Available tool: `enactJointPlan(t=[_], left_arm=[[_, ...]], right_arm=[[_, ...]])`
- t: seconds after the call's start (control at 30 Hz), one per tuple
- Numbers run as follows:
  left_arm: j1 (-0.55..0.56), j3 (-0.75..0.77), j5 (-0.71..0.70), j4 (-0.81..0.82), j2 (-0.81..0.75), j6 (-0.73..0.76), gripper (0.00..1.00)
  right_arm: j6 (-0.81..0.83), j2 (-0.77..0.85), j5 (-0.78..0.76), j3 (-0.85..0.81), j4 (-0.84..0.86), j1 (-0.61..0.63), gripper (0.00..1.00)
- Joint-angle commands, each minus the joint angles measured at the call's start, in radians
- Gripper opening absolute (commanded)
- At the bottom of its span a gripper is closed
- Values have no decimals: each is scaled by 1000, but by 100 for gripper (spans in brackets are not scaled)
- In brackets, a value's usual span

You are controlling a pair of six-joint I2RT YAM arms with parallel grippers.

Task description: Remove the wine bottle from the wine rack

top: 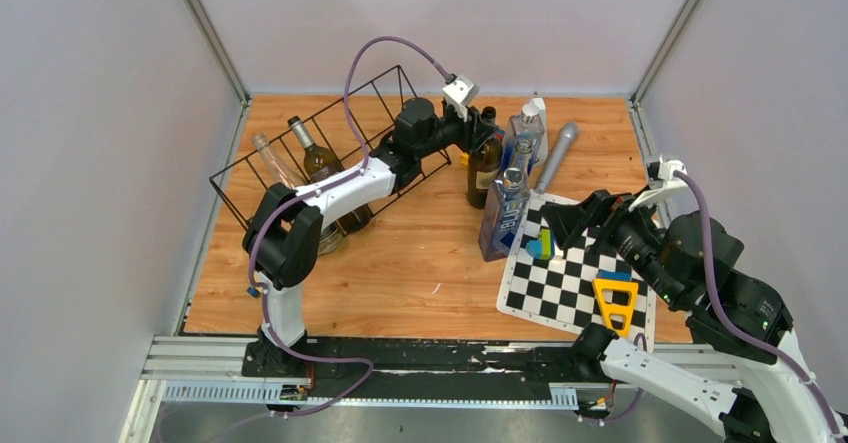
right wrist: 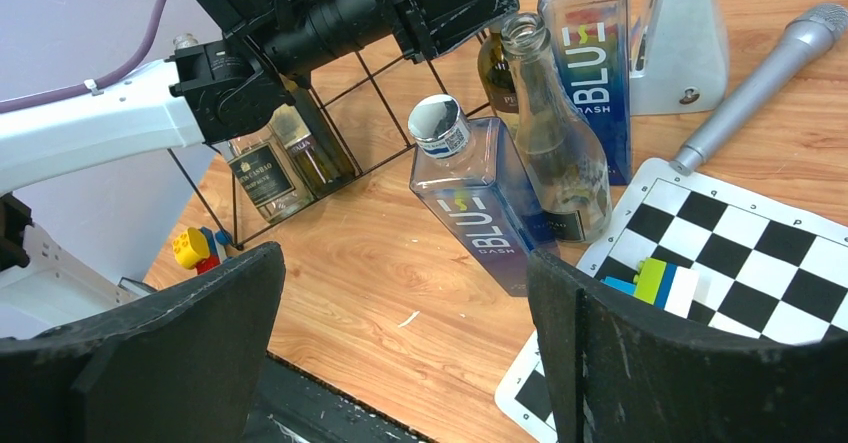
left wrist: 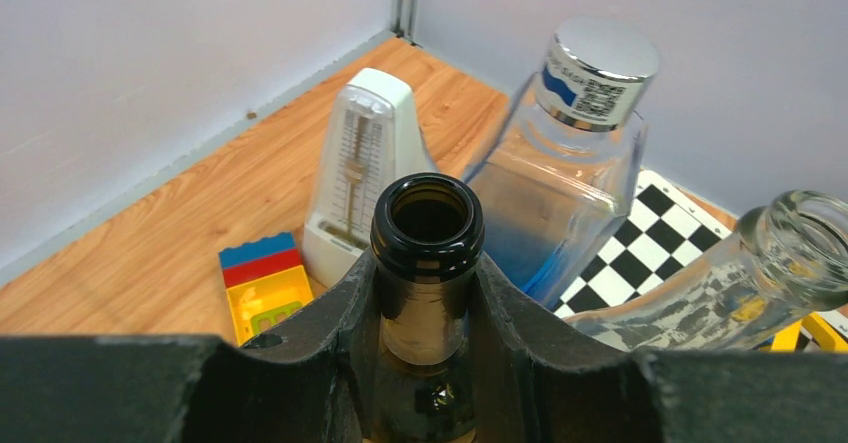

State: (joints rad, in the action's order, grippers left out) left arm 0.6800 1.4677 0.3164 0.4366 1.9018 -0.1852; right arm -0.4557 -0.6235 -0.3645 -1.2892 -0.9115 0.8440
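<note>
A dark wine bottle (top: pixel 484 168) stands upright just right of the wine rack (top: pixel 268 158), a long black wire frame lying aslant at the back left. My left gripper (top: pixel 478 123) is shut on this bottle's neck; in the left wrist view the open bottle mouth (left wrist: pixel 427 218) rises between the black fingers (left wrist: pixel 335 313). I cannot tell whether the bottle's base touches the table. A clear bottle (top: pixel 270 158) and a labelled wine bottle (top: pixel 318 161) lie in the rack. My right gripper (right wrist: pixel 405 293) stands open and empty over the chessboard's far-left corner.
Close right of the held bottle are two blue "BLUE DASH" bottles (top: pixel 503 213) (top: pixel 525 138), a clear glass bottle (right wrist: pixel 550 133), a white metronome (left wrist: pixel 360 163) and a grey microphone (top: pixel 556 155). The chessboard (top: pixel 570 283) carries toy bricks (top: pixel 541 243) and a yellow piece (top: pixel 615 303).
</note>
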Motion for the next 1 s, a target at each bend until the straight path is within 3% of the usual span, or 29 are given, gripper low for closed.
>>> enactJointPlan(t=[0.0,0.17,0.47,0.7,0.8,0.97], left_arm=[[16,27,18,121,-38,-31,0],[25,25,37,123,-31,-44,5],[27,26,42,90,-27,-33,43],[27,14,34,79,-39,-21,63],[28,11,39,72,-40,-19,67],[27,8,38,55,-51,-6,86]], right_arm=[[-20,13,10,-12,0,4,91],[-21,10,14,-11,0,4,91],[-8,0,26,-20,2,4,91],[-12,25,20,-15,5,5,91],[-15,30,21,-15,6,4,91],[-17,31,24,-13,5,4,91]])
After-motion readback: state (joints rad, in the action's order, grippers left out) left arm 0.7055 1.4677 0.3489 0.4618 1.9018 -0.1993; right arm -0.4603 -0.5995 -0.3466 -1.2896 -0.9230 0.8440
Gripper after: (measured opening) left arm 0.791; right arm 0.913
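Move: The left hand still holds the dark wine bottle by its neck; the bottle's middle is about 11 cm straight below, over the spot where it is to stand. From this hand the clear bottle is some 6 cm back and 6 cm right, the front blue bottle 12 cm back and 4 cm right, the rear blue bottle level with it and 8 cm right. The wine bottle's middle lies roughly 25 cm ahead of the right hand, 13 cm left and 20 cm below. Back and to the right, about 2 cm in all, the left hand eases the upright wine bottle in towards the clear bottle, most of it early on. After a short pause its fingers open from their pinch on the neck to nearly full width, the hand rising barely half a centimetre and the wrist staying level. ##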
